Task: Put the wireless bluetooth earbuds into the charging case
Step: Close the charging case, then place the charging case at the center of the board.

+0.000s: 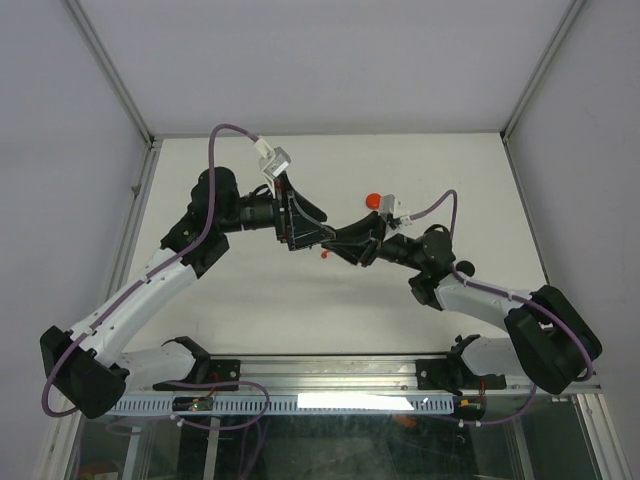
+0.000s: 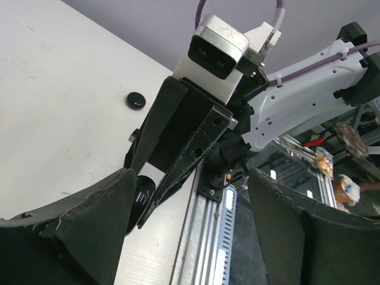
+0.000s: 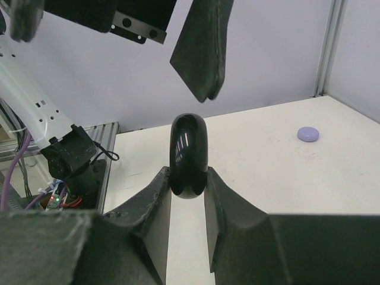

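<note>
My right gripper (image 3: pixel 189 178) is shut on a glossy black round charging case (image 3: pixel 189 155) and holds it on edge above the table. The case also shows in the left wrist view (image 2: pixel 141 193), between the right gripper's fingers. My left gripper (image 2: pixel 190 237) is open and empty, its fingers (image 2: pixel 77 231) spread wide just in front of the case; one of them hangs above it in the right wrist view (image 3: pixel 202 47). In the top view both grippers meet mid-table (image 1: pixel 325 240). A tiny red piece (image 1: pixel 325 256), perhaps an earbud, lies just below them. No other earbud shows.
A red round case (image 1: pixel 373 200) lies behind the right arm. A lavender round case (image 3: pixel 307 134) lies on the table to the left, under the left arm. A small black round item (image 2: pixel 135 100) lies on the table beyond the grippers. The metal rail (image 1: pixel 330 372) runs along the near edge.
</note>
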Motion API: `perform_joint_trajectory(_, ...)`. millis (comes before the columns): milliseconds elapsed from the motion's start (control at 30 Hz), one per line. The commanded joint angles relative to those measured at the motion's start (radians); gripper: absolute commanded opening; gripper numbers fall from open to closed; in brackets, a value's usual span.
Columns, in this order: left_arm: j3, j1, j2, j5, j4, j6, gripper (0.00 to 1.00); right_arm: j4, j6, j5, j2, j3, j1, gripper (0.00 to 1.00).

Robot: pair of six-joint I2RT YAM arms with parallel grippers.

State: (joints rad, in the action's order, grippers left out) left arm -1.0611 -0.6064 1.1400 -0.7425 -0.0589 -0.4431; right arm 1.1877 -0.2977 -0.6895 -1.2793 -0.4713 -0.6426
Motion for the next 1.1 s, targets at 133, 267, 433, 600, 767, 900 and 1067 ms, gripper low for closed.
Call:
perform_joint_trajectory(133,-0.052,0.042,-0.057,0.281,-0.131,0.117,0.81,-0.196,-0.013,0.058,0.044,-0.057,0.050,0.00)
perform_joint_trajectory(267,-0.091,0.051,-0.047,0.567,-0.259,0.162,0.84,-0.433,-0.013,0.158,0.075,-0.098,0.078,0.00)
perform_joint_trajectory(433,-0.083,0.061,-0.036,0.891,-0.336,0.177,0.95,-0.671,-0.027,0.266,0.111,-0.123,0.130,0.00)
perform_joint_trajectory(600,-0.080,0.071,-0.021,1.075,-0.370,0.201,0.99,-0.880,-0.083,0.365,0.127,-0.142,0.238,0.00)
perform_joint_trajectory(767,-0.062,0.092,-0.018,1.199,-0.375,0.202,0.99,-0.973,-0.144,0.396,0.108,-0.149,0.384,0.00)
perform_joint_trajectory(900,-0.051,0.138,-0.007,1.182,-0.376,0.176,0.99,-1.007,-0.215,0.410,0.042,-0.157,0.509,0.00)
perform_joint_trajectory(1067,-0.023,0.202,-0.023,1.188,-0.377,0.169,0.99,-0.993,-0.254,0.403,-0.058,-0.179,0.631,0.00)
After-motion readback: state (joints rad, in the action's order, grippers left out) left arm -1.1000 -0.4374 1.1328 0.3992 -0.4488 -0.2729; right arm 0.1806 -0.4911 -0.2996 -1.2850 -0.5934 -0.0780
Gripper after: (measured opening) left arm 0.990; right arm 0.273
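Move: The closed charging case sits in the right fingers, some 4 cm ahead of the left hand point, 2 cm to its right and 5 cm below. Clear table for the case lies about 15 cm ahead, 25 cm right and 26 cm below the right hand. At table height too, from that hand, the red case is roughly 28 cm ahead and 12 cm right, a second black case 6 cm ahead and 37 cm right. Rightward, down and forward the right hand carries the still-gripped case, some 30 cm in all, tipping and swinging clockwise until its fingers point forward and down. The left hand meanwhile backs away from the case, about 21 cm left and 13 cm forward while sinking some 7, turning counter-clockwise roughly 70 degrees and spreading its fingers fully. ##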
